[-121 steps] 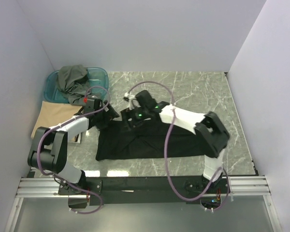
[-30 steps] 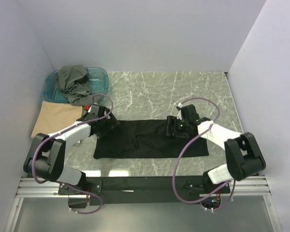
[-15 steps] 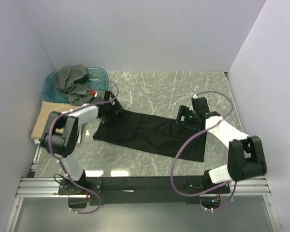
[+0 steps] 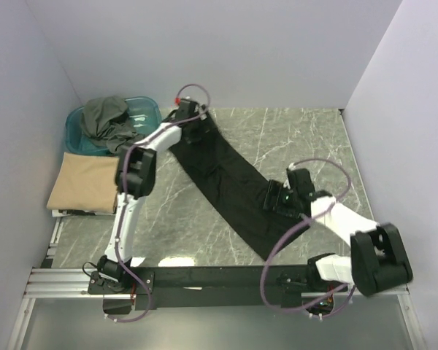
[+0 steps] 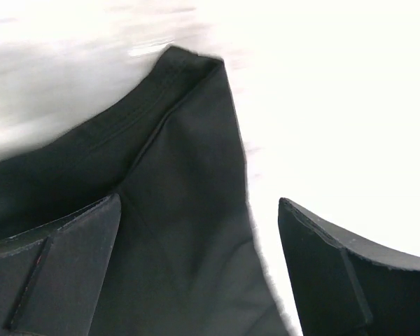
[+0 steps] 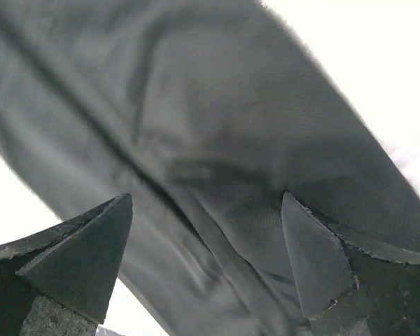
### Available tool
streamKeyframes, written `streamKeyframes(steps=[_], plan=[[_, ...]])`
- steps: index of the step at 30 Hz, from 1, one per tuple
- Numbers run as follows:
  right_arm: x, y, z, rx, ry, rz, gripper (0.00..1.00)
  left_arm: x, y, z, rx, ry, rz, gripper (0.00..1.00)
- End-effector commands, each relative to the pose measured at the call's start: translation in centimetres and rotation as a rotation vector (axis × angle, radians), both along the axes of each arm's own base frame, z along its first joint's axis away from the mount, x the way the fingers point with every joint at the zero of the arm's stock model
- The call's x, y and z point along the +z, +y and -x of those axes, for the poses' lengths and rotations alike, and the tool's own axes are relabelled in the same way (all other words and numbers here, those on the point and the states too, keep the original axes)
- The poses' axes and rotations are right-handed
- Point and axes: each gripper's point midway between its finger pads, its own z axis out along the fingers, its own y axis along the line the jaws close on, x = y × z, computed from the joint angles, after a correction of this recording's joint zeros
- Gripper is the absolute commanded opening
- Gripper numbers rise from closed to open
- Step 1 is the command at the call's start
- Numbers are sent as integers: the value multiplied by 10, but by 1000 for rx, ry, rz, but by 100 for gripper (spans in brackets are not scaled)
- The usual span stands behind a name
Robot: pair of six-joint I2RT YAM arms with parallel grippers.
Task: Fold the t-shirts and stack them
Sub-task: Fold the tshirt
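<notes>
The black t-shirt (image 4: 226, 182) lies as a long folded strip running diagonally from the back left to the front right of the marble table (image 4: 306, 138). My left gripper (image 4: 196, 125) is at its far end, near the back wall. In the left wrist view the gripper (image 5: 199, 203) stands open over the black cloth (image 5: 182, 140) at a seamed edge. My right gripper (image 4: 277, 198) hovers over the strip's near part, open (image 6: 206, 199) above wrinkled black cloth (image 6: 217, 105). A tan-beige t-shirt (image 4: 84, 182) lies folded at the left. A dark grey-olive t-shirt (image 4: 108, 120) is bunched in the tub.
A translucent teal tub (image 4: 144, 109) stands in the back left corner, beside my left arm. White walls close in the table on three sides. The arms' mounting rail (image 4: 219, 281) runs along the near edge.
My left arm has swung far back towards the wall and the black shirt's left end went with it, so the strip turned from lying across to a steep diagonal. My right gripper moved nearer.
</notes>
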Motion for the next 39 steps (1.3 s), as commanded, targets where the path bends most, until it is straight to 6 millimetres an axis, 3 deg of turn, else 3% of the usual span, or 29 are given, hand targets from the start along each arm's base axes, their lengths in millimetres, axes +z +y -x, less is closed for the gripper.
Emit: streamKeyframes(steps=[1, 3, 4, 5, 6, 8, 12, 16, 21, 25, 34, 39], plan=[[-14, 30, 71, 124, 108, -71, 94, 19, -90, -12, -130, -78, 151, 100], [-11, 48, 92, 180, 120, -121, 94, 16, -116, -24, -164, -115, 238, 99], [-9, 59, 108, 241, 115, -153, 94, 25, -124, -34, -144, -159, 311, 99], [-6, 68, 117, 256, 132, -194, 94, 26, -129, -38, -138, -183, 349, 99], [-5, 74, 124, 277, 130, -214, 94, 13, -129, -41, -119, -180, 371, 99], [-1, 84, 135, 334, 112, -244, 94, 14, -128, -53, -57, -230, 400, 100], [6, 94, 135, 389, 60, -246, 95, 4, -133, -59, -40, -255, 416, 99], [31, 110, 124, 448, -28, -272, 95, -4, -130, -61, -22, -261, 395, 99], [48, 129, 129, 572, -72, -289, 95, 9, -126, -72, -17, -317, 413, 99], [43, 142, 135, 606, -42, -271, 95, 35, -129, -77, -48, -385, 491, 99], [15, 150, 130, 600, 13, -175, 95, 59, -137, -69, -147, -442, 489, 99], [23, 161, 126, 621, -20, -160, 95, 78, -148, -55, -238, -474, 454, 99]])
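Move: The folded black t-shirt lies slantwise under both open hands, its middle about 22 cm back and 14 cm to the right of the left hand, which is by its far end. From the right hand, that middle is some 6 cm ahead and 15 cm to the left, with the near end about 18 cm back and 5 cm right. The blue basket stands roughly 37 cm to the left hand's left, about level with it. Both open hands drag the t-shirt clockwise, the left about 15 cm right and forward, the right 20 cm back-left. ##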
